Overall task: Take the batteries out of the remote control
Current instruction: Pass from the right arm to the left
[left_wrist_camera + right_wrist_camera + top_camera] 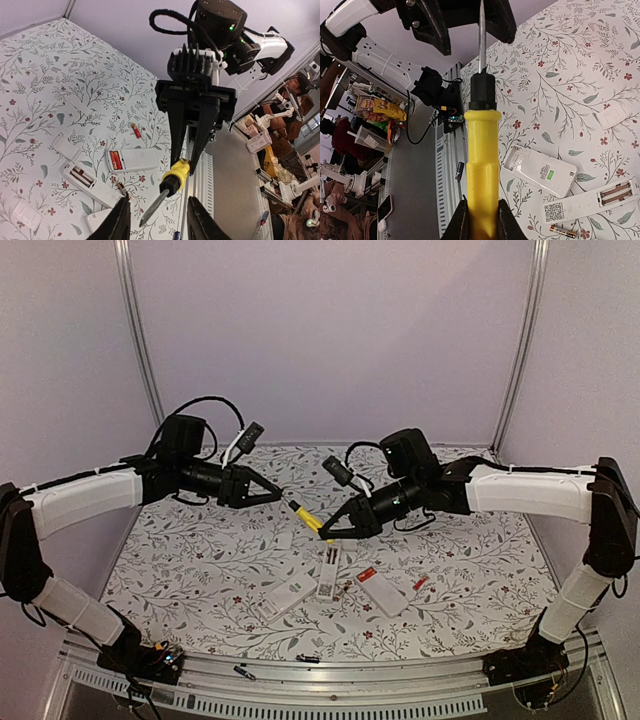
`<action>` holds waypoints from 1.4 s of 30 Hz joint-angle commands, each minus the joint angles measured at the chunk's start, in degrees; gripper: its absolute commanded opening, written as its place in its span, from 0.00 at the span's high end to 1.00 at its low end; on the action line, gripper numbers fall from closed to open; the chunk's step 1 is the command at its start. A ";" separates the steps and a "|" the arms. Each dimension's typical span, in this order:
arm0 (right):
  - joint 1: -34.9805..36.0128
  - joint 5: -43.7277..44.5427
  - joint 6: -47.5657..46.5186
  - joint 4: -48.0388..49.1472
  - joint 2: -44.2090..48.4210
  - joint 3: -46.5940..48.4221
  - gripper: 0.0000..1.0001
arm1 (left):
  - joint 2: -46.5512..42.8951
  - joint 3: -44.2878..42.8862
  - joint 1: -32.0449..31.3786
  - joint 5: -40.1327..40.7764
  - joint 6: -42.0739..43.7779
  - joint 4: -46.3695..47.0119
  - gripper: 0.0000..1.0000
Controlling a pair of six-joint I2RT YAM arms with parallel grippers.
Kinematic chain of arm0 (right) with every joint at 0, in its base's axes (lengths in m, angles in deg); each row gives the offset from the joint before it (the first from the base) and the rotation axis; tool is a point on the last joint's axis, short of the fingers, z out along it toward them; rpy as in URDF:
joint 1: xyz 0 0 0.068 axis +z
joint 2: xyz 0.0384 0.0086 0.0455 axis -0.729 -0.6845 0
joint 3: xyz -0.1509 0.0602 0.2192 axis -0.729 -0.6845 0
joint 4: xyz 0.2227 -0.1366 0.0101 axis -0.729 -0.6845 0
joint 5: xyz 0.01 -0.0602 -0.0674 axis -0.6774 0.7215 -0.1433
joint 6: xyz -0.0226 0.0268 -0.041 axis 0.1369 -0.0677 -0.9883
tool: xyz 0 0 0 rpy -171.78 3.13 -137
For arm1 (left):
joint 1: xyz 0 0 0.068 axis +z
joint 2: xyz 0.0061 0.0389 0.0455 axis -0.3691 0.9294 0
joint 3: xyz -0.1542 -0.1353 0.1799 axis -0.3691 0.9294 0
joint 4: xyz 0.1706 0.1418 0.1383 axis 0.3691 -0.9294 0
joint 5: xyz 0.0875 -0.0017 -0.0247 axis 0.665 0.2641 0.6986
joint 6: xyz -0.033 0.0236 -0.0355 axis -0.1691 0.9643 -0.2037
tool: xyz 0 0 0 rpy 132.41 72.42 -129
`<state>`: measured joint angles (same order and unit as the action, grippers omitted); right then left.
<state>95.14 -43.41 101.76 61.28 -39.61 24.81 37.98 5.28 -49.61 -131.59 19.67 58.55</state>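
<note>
My right gripper (327,531) is shut on the handle of a yellow screwdriver (309,519), held above the table with its shaft pointing at my left gripper (279,496). The left gripper (157,222) is open, one finger on each side of the bare metal shaft (151,212), with a gap on both sides. Below lie three white remote controls. One remote control (135,160) holds red-orange batteries (116,160). Another remote control (85,181) has brownish batteries (81,176) in its open bay. A loose red battery (135,131) and a dark battery (121,188) lie on the cloth.
A third remote (540,170) lies back-up with an empty bay. Loose white covers (65,147) (611,116) rest on the flowered tablecloth (200,540). A dark battery (460,170) sits on the metal rail (330,670) at the table's near edge.
</note>
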 commanded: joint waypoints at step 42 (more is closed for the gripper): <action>-6.33 10.80 13.62 39.80 10.34 -14.89 0.02 | -17.59 22.75 -4.15 30.69 -36.55 44.24 1.00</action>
<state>88.56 -34.91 110.09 88.84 -31.55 11.80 22.11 23.83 -50.90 -112.77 -7.01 88.67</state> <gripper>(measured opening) 0.974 0.008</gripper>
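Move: The yellow screwdriver is still in my right hand, held by the handle. Its middle is about 4 cm to the left of that hand, 3 cm ahead and 2 cm higher. From my left hand it is about 5 cm right, 2 cm back and 2 cm down, the shaft tip already between the open fingers. On the table, roughly 22 cm under my left hand, the open remote lies 10 cm right and 1 cm ahead, the green-label remote 1 cm right and 5 cm back. I keep my left hand nearly in place while its half-open fingers shut and pinch the screwdriver's shaft. Only then do I open my right fingers wide, let go of the handle and draw that hand forward, up and right, about 8 cm in all. My left hand rises some 4 cm and goes 3 cm left with the tool, turning about 25 degrees counter-clockwise and tipping up. ##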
